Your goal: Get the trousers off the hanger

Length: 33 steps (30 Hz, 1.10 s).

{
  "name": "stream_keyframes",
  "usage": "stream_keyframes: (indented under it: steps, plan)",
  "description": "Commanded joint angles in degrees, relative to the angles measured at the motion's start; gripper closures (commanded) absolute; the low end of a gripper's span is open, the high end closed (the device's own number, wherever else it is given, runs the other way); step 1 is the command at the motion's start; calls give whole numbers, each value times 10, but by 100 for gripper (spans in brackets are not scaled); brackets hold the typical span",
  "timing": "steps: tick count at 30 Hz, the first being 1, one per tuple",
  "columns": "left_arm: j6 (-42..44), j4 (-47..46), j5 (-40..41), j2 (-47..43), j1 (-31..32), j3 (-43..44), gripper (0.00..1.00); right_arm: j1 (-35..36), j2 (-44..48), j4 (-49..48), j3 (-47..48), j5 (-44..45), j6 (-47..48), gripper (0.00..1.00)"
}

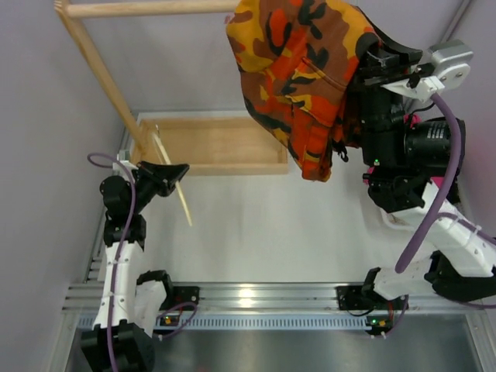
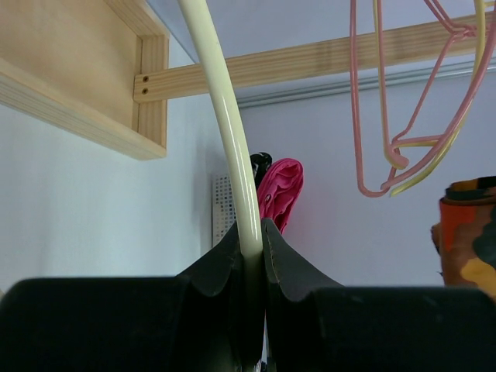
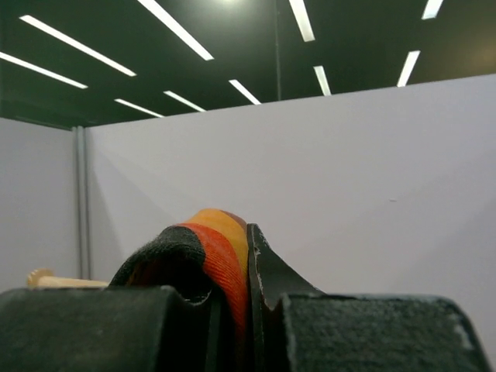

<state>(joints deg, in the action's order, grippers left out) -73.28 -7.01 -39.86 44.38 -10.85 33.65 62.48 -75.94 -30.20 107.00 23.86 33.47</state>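
The orange camouflage trousers point(image 1: 298, 74) hang free in the air at the top right, clear of the hanger. My right gripper point(image 1: 364, 58) is shut on their upper edge; in the right wrist view a fold of the cloth point(image 3: 221, 248) is pinched between the fingers of that gripper point(image 3: 246, 240). The cream hanger point(image 1: 174, 182) is bare and sits at the left over the table. My left gripper point(image 1: 172, 172) is shut on it; in the left wrist view the hanger's curved arm point(image 2: 225, 116) rises from between the closed fingers of that gripper point(image 2: 252, 232). The trousers also show at that view's right edge point(image 2: 465, 232).
A wooden rack has a top rail point(image 1: 147, 8), a slanted post point(image 1: 101, 70) and a box-like base point(image 1: 217, 143) at the back of the table. Pink hangers point(image 2: 403, 101) and a brighter yellow hanger point(image 2: 434, 141) hang on the rail. A magenta cloth point(image 2: 280, 190) lies behind the left fingers.
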Motion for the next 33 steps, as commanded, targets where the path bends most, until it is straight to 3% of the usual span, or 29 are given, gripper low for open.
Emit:
stream_keyframes:
  steps: [1,7,14,25,33]
  plan:
    - [18,-31,-14,-9,-3,37,100,-69,67,-30,-37,29,-59,100]
    - [21,-31,-15,-9,-2,36,100,-231,198,46,-174,62,-158,100]
    - [23,-30,-17,11,-2,48,100,-407,344,119,-292,80,-206,100]
    - [17,-31,-20,5,-1,52,100,-549,427,291,-335,239,-244,100]
    - [15,-31,-25,4,-2,60,100,-621,440,332,-360,271,-229,100]
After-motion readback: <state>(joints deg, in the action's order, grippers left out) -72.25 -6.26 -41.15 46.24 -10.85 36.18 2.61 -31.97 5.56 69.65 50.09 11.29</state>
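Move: The right hand is high up, still gripping the camouflage trousers. The basket with the pink cloth, towards which it carries them, lies about 34 cm to its right, 19 cm ahead and some 65 cm below. The remaining pink and yellow hangers on the rack are about 28 cm ahead, 14 cm to the left and 32 cm lower. From the left hand, the basket is roughly 65 cm right, 11 cm ahead and 23 cm below. Keeping the trousers pinched, the right hand swings them away from the rack towards the basket side, some 33 cm to the right and about 20 cm down, first bulging 5 cm forward, then drawing back past its starting reach. It turns about 60 degrees clockwise and tips over from steeply upward. The left hand stays put, still gripping the empty cream hanger. ##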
